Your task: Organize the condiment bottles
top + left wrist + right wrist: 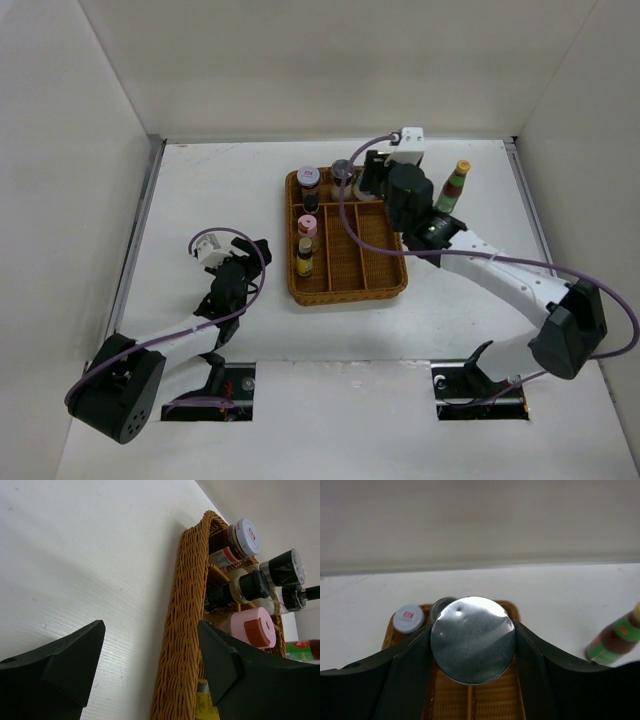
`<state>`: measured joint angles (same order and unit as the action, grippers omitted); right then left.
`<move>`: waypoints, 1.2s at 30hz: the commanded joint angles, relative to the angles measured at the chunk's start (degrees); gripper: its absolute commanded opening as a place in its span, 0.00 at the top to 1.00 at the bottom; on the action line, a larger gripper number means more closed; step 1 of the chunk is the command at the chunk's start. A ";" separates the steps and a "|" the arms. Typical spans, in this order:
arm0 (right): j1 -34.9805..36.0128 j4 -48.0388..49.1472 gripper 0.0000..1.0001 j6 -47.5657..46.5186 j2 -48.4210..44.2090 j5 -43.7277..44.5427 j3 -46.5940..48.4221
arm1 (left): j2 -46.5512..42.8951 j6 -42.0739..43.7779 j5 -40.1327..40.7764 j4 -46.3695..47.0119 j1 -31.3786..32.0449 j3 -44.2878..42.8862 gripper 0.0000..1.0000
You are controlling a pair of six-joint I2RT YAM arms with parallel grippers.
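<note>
My right gripper (472, 647) is shut on the tall shaker, whose round grey lid (472, 640) fills the gap between the fingers. It hangs over the back of the wicker tray (345, 295). The tray's left column holds a white-lidded jar (309, 177), a dark-lidded bottle (311, 200), a pink-capped one (309, 226) and a small yellow-capped one (304, 258). A grey-lidded bottle (343, 172) stands beside the jar. A yellow-capped dark sauce bottle (455, 187) stands on the table to the right of the tray. Left of the tray, my left gripper (150, 655) is open and low, with nothing in it.
The tray's woven left wall (182, 630) runs between my left fingertips in the left wrist view. White walls enclose the table on three sides. The right arm (500, 275) stretches across the table's right half.
</note>
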<state>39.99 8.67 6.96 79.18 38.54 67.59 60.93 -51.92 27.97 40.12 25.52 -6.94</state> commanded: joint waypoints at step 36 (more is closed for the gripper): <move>-9.51 -0.57 0.11 6.40 -2.26 -4.19 -4.39 | -0.63 -0.55 -0.98 3.12 -0.16 -1.58 0.26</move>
<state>37.32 9.28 12.64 80.79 29.93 64.84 60.93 -51.92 27.73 40.16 25.52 -6.94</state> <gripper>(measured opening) 0.898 0.735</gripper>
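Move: The silver-lidded shaker is already held high in the right hand; its place, the far end of the tray's middle compartment, is about 9 cm left, 2 cm ahead and 20 cm below. From that place the black-lidded jar stands 11 cm farther out, straight ahead. The black-capped bottle is as far out but 8 cm to its right, and the pink-capped shaker 8 cm to its left, 4 cm nearer. From the left hand the place is some 8 cm ahead, 24 cm right, roughly at hand height. The silver-lidded shaker is carried left about 9 cm and down some 16 cm by the right hand, past the black-capped bottle and into the tray's middle compartment, the wrist tipping down about 15 degrees and turning a little counter-clockwise. The fingers then open to let go, and the hand lifts off, rising about 12 cm and swinging some 8 cm right as the wrist levels again. ##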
